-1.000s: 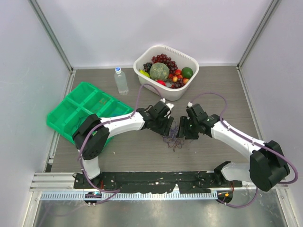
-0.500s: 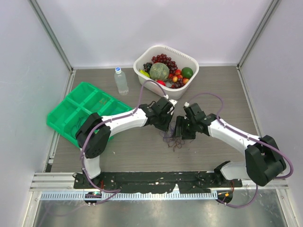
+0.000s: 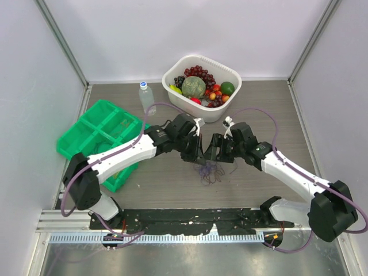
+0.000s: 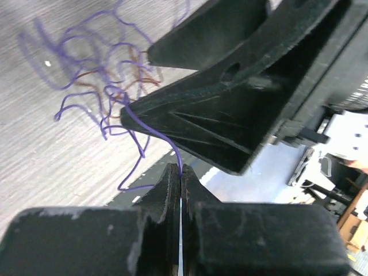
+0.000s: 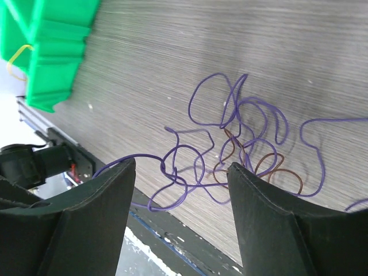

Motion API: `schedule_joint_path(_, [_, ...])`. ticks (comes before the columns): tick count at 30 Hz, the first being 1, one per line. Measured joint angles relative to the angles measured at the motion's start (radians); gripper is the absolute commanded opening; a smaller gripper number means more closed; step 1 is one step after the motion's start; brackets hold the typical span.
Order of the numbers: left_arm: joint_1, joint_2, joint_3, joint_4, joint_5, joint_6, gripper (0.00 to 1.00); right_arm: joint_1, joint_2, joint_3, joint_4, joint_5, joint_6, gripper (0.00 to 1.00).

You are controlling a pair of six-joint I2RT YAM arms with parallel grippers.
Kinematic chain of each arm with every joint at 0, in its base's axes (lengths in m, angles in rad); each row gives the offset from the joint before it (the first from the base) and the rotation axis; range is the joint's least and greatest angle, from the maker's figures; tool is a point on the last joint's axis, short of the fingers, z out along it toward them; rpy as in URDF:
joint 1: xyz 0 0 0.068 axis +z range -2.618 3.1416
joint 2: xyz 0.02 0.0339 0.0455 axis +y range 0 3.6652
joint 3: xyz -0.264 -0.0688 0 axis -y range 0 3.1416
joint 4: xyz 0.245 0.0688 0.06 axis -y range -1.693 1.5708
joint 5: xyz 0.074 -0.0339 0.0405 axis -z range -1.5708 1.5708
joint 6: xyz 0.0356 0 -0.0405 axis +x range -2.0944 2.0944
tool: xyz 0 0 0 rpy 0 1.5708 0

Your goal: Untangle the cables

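Observation:
The cables lie as a loose bunch of purple and dark brown loops on the wooden table between the two arms. My left gripper hangs just above the bunch. In the left wrist view its jaws are shut on one purple strand that rises from the tangle. My right gripper faces it closely, open. Through its wide gap the purple and brown loops show below on the table. One purple strand passes behind its left finger; nothing is held.
A white basket of fruit stands behind the grippers, with a water bottle to its left. A green compartment tray sits at the left, and a yellow wire shows in it. The black base rail runs along the near edge.
My left gripper has shut on a purple strand and drawn it up from the bunch. My right gripper has opened wider and shifted left, close to the left one.

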Motion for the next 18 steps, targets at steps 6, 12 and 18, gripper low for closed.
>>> schedule_joint_path(6, [0.000, -0.100, -0.011, 0.027, 0.029, -0.051, 0.00, 0.000, -0.111, -0.022, 0.068, -0.042, 0.016, 0.71])
schedule_joint_path(12, [0.002, -0.138, -0.011, 0.029, 0.037, -0.076, 0.00, 0.003, -0.193, -0.029, 0.109, -0.071, 0.027, 0.72])
schedule_joint_path(18, [0.003, -0.180, -0.003, 0.026, 0.043, -0.094, 0.00, 0.029, -0.257, -0.077, 0.148, -0.093, 0.058, 0.71])
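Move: The purple strand is already pinched in the left gripper, and the tangle it comes from lies about 4 cm to the right and some 12 cm below. From the open right gripper the tangle is roughly 4 cm back, straight in line sideways, and 7 cm below. The white basket stands about 27 cm ahead of the right gripper and 2 cm to its left; the green tray's middle lies some 34 cm left of the left gripper and 11 cm farther out. Keep the purple strand pinched in the closed left fingers and raise it about 7 cm away from the tangle, tipping the fingertips up a little. Bring the right gripper up alongside by about as much, its fingers staying wide open about the slack strands, tilting some 20 degrees towards level and easing slightly back late in the rise. ##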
